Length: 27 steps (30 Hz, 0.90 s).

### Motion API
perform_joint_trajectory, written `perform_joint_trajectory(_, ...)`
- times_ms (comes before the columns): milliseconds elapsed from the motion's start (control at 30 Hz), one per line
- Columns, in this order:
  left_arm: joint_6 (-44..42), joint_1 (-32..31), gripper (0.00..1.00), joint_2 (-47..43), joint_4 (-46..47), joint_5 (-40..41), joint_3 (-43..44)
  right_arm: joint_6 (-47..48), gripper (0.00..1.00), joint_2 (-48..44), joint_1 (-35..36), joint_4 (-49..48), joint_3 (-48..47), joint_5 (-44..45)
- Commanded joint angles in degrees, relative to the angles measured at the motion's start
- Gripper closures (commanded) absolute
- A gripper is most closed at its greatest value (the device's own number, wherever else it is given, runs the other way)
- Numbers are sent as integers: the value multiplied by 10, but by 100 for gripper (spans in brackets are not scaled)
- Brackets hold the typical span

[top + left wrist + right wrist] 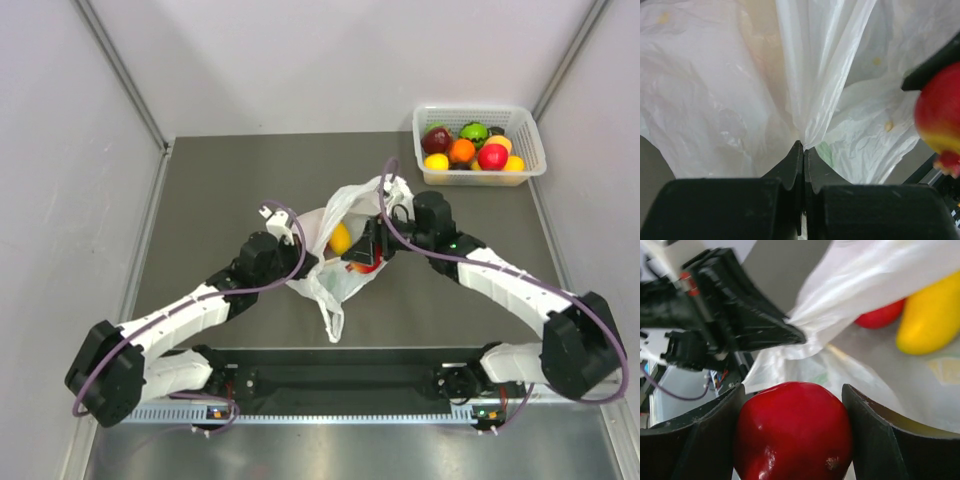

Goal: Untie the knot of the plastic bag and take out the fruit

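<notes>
The plastic bag (330, 285) lies open at mid-table, white and crinkled. My left gripper (300, 262) is shut on a fold of the bag's edge (815, 75), with the film pinched right at its tips (804, 147). My right gripper (794, 387) reaches into the bag's mouth, both fingers pressed against the sides of a glossy red fruit (792, 432). In the left wrist view that red fruit (940, 117) sits at the right edge. Deeper in the bag lie a yellow oblong fruit (930, 320) and another red fruit (882, 315). From above, the yellow fruit (340, 239) shows beside my right gripper (366, 255).
A white basket (530, 130) at the table's back right holds several fruits, among them a dark red apple (436, 139) and a green fruit (474, 131). Grey walls close in the table on both sides. The two arms meet over the bag.
</notes>
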<state>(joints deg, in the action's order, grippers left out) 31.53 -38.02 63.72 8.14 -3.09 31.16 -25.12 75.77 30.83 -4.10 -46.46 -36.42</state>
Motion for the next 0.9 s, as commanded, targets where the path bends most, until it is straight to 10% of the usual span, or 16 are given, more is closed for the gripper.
perform_joint_trajectory(0, -16, 3, 100, 18, 12, -2, 36, 79, 97, -49, -3, 72, -10, -59)
perform_joint_trajectory(500, -12, 4, 100, 22, -9, -15, 29, 143, 100, -130, -6, 109, -78, -139)
perform_joint_trajectory(867, -12, 3, 100, 2, -9, -7, 19, 105, 100, -126, -153, 57, -189, 254)
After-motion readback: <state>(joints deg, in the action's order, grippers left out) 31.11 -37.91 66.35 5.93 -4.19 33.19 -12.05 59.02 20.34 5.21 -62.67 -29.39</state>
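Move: The held pomegranate is bound for the fruit basket, whose middle lies roughly 36 cm ahead of the right hand, 33 cm to its right and 13 cm lower. The yellow mango in the bag is about 13 cm ahead, 4 cm left and 14 cm below that hand; the bag edge pinched by the left gripper is some 9 cm to its left, level ahead, 5 cm lower. From the left hand, the basket lies about 36 cm ahead, 43 cm right, 9 cm lower. The pomegranate stays gripped in the right fingers as that hand first draws back about 5 cm, clearing the bag's mouth, then rises fast by some 19 cm while swinging forward and right, rolling about 30 degrees and turning clockwise. The left hand stays nearly in place, still pinching the bag edge. ##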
